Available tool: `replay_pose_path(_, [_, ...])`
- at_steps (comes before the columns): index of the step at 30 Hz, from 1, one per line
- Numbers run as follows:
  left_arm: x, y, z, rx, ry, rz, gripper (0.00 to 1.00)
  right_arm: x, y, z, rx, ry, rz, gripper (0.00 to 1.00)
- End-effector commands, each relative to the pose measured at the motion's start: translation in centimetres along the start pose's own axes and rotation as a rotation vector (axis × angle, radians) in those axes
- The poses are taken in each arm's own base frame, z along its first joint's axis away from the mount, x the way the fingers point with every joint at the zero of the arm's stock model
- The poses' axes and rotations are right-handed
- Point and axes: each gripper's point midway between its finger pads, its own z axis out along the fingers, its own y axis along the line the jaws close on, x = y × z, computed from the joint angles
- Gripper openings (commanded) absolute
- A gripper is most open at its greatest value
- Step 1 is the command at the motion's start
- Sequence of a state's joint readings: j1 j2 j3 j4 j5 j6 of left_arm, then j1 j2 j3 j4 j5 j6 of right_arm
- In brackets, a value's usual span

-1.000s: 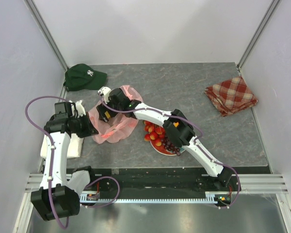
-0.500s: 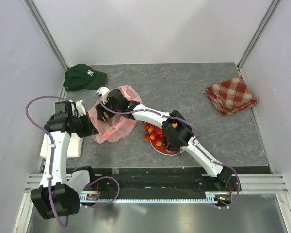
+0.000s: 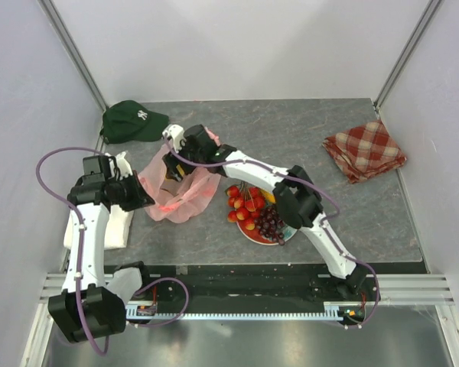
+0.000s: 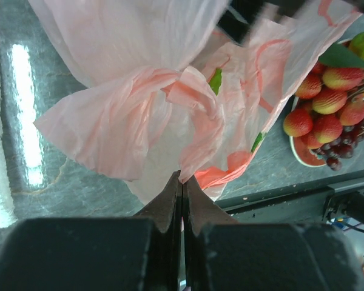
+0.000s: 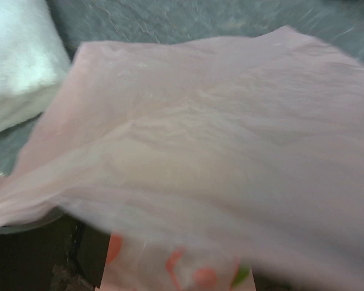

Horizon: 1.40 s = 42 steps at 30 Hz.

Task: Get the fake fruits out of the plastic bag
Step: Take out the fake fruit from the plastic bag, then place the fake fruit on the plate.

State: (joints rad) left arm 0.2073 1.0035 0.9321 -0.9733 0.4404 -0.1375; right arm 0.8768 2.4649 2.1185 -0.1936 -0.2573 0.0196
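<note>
The pink plastic bag (image 3: 185, 195) lies bunched on the grey table, left of the red plate (image 3: 247, 235). My left gripper (image 3: 143, 198) is shut on the bag's left edge; the left wrist view shows the jaws (image 4: 182, 177) pinching the thin film (image 4: 170, 109). My right gripper (image 3: 185, 147) is in the bag's open mouth, its fingers hidden by film that fills the right wrist view (image 5: 218, 139). Red berries (image 3: 245, 208), a dark grape bunch (image 3: 271, 224) and a yellow fruit (image 3: 268, 196) lie on the plate. The berries (image 4: 318, 115) also show in the left wrist view.
A dark green cap (image 3: 134, 121) lies at the back left. A red-checked cloth (image 3: 364, 149) lies at the far right. A white folded towel (image 3: 118, 222) sits under my left arm. The black front rail (image 4: 279, 200) runs just below the bag.
My right gripper has moved back and slightly right, pulling the bag's top edge up with it. The plate of fruit is more exposed. My left gripper keeps its hold.
</note>
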Motion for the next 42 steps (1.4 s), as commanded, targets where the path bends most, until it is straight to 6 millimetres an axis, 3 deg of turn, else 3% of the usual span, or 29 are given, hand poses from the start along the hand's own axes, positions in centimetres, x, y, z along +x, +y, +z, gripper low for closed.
replay_pose_path(1, [-3.9,-1.7,-1.0,0.052,-0.117,0.014,0.02,-11.8,3.1,-9.9,-0.1,-0.219,-0.11,0.4])
replay_pose_path(3, [-4.5,-1.8,-1.0,0.058,-0.125,0.016,0.02,-11.6,3.9,-11.6,-0.145,-0.21,-0.092,0.4])
replay_pose_path(4, [-4.8,-2.0,-1.1,0.061,-0.133,0.02,0.02,-13.1,4.6,-13.5,-0.161,-0.24,-0.097,0.4])
replay_pose_path(5, [-5.0,-2.0,-1.1,0.064,-0.131,0.019,0.02,-12.5,4.7,-14.0,-0.172,-0.227,-0.087,0.4])
replay_pose_path(7, [-5.4,-2.2,-1.1,0.07,-0.139,0.021,0.01,-13.3,5.9,-16.1,-0.241,-0.238,-0.043,0.4])
replay_pose_path(11, [-5.9,-2.3,-1.2,0.072,-0.147,0.024,0.02,-12.3,5.5,-18.6,-0.278,-0.188,0.069,0.39])
replay_pose_path(12, [-5.9,-2.4,-1.2,0.072,-0.148,0.029,0.02,-11.8,3.9,-19.4,-0.243,-0.17,0.1,0.39])
replay_pose_path(13, [-6.0,-2.4,-1.3,0.072,-0.152,0.029,0.02,-12.5,2.9,-21.1,-0.197,-0.195,0.102,0.39])
replay_pose_path(14, [-6.0,-2.4,-1.3,0.072,-0.152,0.029,0.02,-11.4,1.6,-21.6,-0.161,-0.177,0.129,0.39])
replay_pose_path(15, [-6.0,-2.4,-1.4,0.074,-0.154,0.031,0.02,-11.1,-1.3,-23.0,-0.094,-0.185,0.161,0.39])
replay_pose_path(16, [-6.0,-2.4,-1.4,0.074,-0.155,0.031,0.02,-11.6,-2.7,-25.0,-0.038,-0.206,0.169,0.39])
replay_pose_path(18, [-6.1,-2.4,-1.4,0.073,-0.157,0.032,0.02,-9.6,-7.4,-27.4,0.103,-0.177,0.236,0.39])
replay_pose_path(19, [-6.1,-2.4,-1.4,0.071,-0.157,0.032,0.02,-9.4,-8.3,-29.1,0.137,-0.182,0.246,0.39])
replay_pose_path(20, [-6.1,-2.4,-1.3,0.071,-0.157,0.034,0.02,-7.9,-9.4,-29.8,0.171,-0.154,0.257,0.39])
replay_pose_path(21, [-6.2,-2.3,-1.4,0.067,-0.158,0.036,0.02,-6.8,-10.5,-32.0,0.211,-0.139,0.277,0.39])
replay_pose_path(23, [-6.2,-2.1,-1.2,0.063,-0.154,0.035,0.02,-3.7,-11.4,-33.5,0.244,-0.079,0.272,0.39])
replay_pose_path(24, [-6.2,-2.1,-1.2,0.063,-0.156,0.036,0.02,-2.7,-12.0,-35.6,0.279,-0.062,0.284,0.39])
replay_pose_path(26, [-6.3,-2.0,-1.0,0.061,-0.154,0.036,0.02,-0.1,-12.4,-37.2,0.307,-0.008,0.268,0.39])
replay_pose_path(27, [-6.3,-2.0,-1.0,0.059,-0.153,0.04,0.02,0.8,-12.6,-39.2,0.331,0.015,0.227,0.4])
replay_pose_path(29, [-6.2,-1.9,-1.0,0.058,-0.15,0.043,0.02,4.5,-12.1,-40.7,0.324,0.108,0.201,0.4])
replay_pose_path(30, [-6.1,-1.9,-0.8,0.062,-0.146,0.046,0.02,5.2,-11.3,-41.7,0.287,0.131,0.089,0.42])
replay_pose_path(32, [-6.0,-1.9,-0.8,0.063,-0.144,0.051,0.02,9.3,-9.7,-42.7,0.227,0.25,0.052,0.42])
replay_pose_path(33, [-6.0,-1.8,-0.7,0.059,-0.142,0.05,0.02,10.1,-9.5,-43.5,0.209,0.281,-0.057,0.42])
replay_pose_path(36, [-6.4,-1.7,-1.0,0.047,-0.166,0.054,0.02,13.7,-8.1,-44.7,0.151,0.377,-0.12,0.42])
replay_pose_path(39, [-6.6,-1.7,-1.1,0.051,-0.172,0.054,0.02,16.7,-6.2,-44.7,0.044,0.452,-0.135,0.4])
replay_pose_path(42, [-6.7,-1.8,-1.0,0.054,-0.17,0.054,0.02,20.0,-5.9,-44.2,-0.026,0.521,-0.159,0.4])
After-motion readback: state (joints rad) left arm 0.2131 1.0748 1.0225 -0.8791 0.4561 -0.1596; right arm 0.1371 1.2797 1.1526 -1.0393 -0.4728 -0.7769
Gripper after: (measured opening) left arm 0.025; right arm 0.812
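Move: Inside the pink bag, the right hand already grips the yellow fruit, the bag's middle lying about 2 cm right, 1 cm back and 2 cm below. It is bound for bare table some 45 cm right, 14 cm back and 6 cm lower; the plate lies about 30 cm right and 13 cm back, with the mango 31 cm right and 5 cm back. From the left hand, that spot is about 50 cm right, roughly level fore and aft; the bag's middle is 11 cm ahead, 9 cm right. Lifting the yellow fruit steeply out of the bag, the right hand rises some 22 cm, sweeps about 45 cm right past the plate's far side, then draws back and sinks towards the bare table right of the plate, its fingers tipping more steeply downward and keeping their grip. The left hand keeps its pinch on the bag's handle and eases about 4 cm forward and slightly up early on. ##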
